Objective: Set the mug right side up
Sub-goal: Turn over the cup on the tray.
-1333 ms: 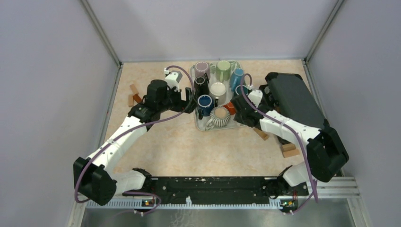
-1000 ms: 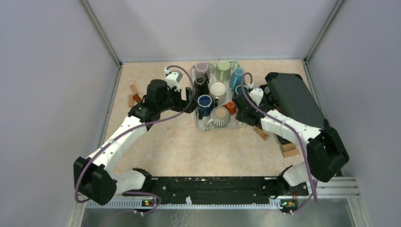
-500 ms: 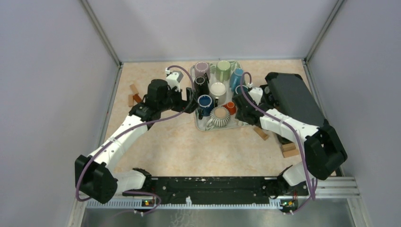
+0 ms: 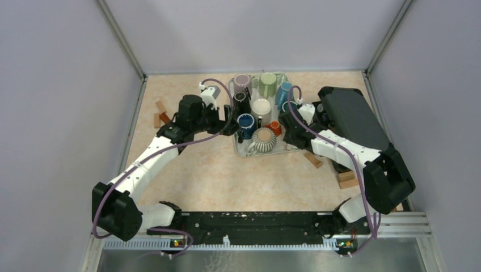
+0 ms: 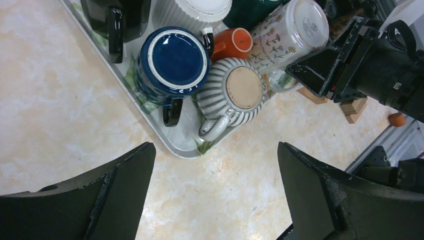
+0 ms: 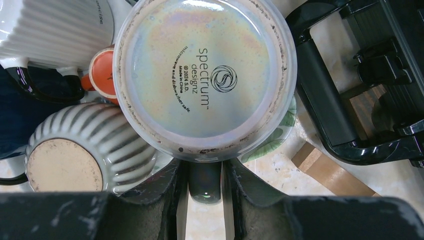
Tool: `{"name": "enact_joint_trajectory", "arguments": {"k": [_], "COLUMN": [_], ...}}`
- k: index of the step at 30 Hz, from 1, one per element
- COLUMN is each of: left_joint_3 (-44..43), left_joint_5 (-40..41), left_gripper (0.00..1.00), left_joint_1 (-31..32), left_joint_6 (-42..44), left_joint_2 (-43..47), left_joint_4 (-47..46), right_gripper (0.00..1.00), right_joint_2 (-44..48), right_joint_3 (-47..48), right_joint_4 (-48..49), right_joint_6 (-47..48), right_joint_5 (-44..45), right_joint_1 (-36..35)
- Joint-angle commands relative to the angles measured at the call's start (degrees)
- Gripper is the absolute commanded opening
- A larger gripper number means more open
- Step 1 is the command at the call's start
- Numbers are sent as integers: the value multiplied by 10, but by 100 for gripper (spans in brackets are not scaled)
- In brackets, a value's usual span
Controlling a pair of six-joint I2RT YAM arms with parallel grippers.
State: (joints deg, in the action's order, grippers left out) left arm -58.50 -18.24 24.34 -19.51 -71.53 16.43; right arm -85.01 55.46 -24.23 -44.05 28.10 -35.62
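Note:
A clear glass mug (image 6: 205, 75) stands upside down on the tray (image 6: 274, 141), its printed base facing up. In the left wrist view the same mug (image 5: 292, 35) shows a flower pattern. My right gripper (image 6: 205, 186) is shut on its dark-looking handle (image 6: 204, 192), one finger on each side. In the top view the right gripper (image 4: 288, 135) sits at the tray's right edge and hides most of the mug. My left gripper (image 5: 214, 150) hangs wide open over bare table off the tray's near-left corner, holding nothing.
The tray (image 4: 244, 152) holds several other mugs: a blue one (image 5: 172, 60) and a grey ribbed one (image 5: 235, 95) upside down, a small orange cup (image 5: 232, 42). A black case (image 4: 351, 119) lies right of the tray. Wooden blocks (image 4: 160, 113) (image 4: 346, 178) lie at both sides.
The right gripper's jaws have drawn in around the glass mug's handle. The right arm shifted slightly toward the tray. The left gripper stayed wide open.

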Motion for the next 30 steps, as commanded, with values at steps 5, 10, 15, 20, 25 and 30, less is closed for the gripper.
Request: {"name": "enact_joint_trajectory", "arguments": {"k": [5, 10, 15, 20, 25, 30], "left_joint_3": [24, 41, 72, 89, 103, 118], "left_joint_5": [-70, -96, -138, -175, -201, -214], "left_gripper": [98, 98, 98, 99, 98, 99], "left_joint_1": [-3, -3, -3, -3, -3, -3], "left_joint_6": [-72, -113, -161, -199, -233, -263], "left_joint_2": [-7, -17, -23, -36, -46, -48], "left_joint_4": [-73, -106, -159, -202, -233, -262], "right_gripper": [0, 0, 0, 0, 0, 0], "right_joint_2": [38, 71, 102, 126, 146, 160], "right_joint_3": [5, 1, -6, -16, -23, -26], "right_joint_4": [-24, -26, -21, -16, -5, 9], "right_joint_6": [15, 17, 15, 11, 3, -14], "right_joint_5": [23, 26, 27, 23, 23, 17], "right_joint_1": [7, 6, 7, 7, 7, 7]}}
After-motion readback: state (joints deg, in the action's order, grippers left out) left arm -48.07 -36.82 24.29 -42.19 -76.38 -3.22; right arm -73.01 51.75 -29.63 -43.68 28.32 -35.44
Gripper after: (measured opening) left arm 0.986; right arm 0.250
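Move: The flowered mug stands upside down, its middle about 6 cm ahead of the right hand and level with it, the handle already between that hand's fingers. From this hand the orange cup is some 6 cm ahead and 6 left, the striped cup 2 ahead and 10 left. From the open left hand the flowered mug lies roughly 22 cm right, 6 ahead and 12 below; the blue mug is 5 right, 6 ahead and 13 below. The flowered mug, its handle still pinched by the right fingers, is lifted about 3 cm while being drawn back and to the right, away from the striped and orange cups, with almost no wrist turn. The left hand, fingers kept wide open, comes right, back and a little down towards it, about 6 cm, its fingers swinging clockwise to point more to the right as the wrist rolls. ##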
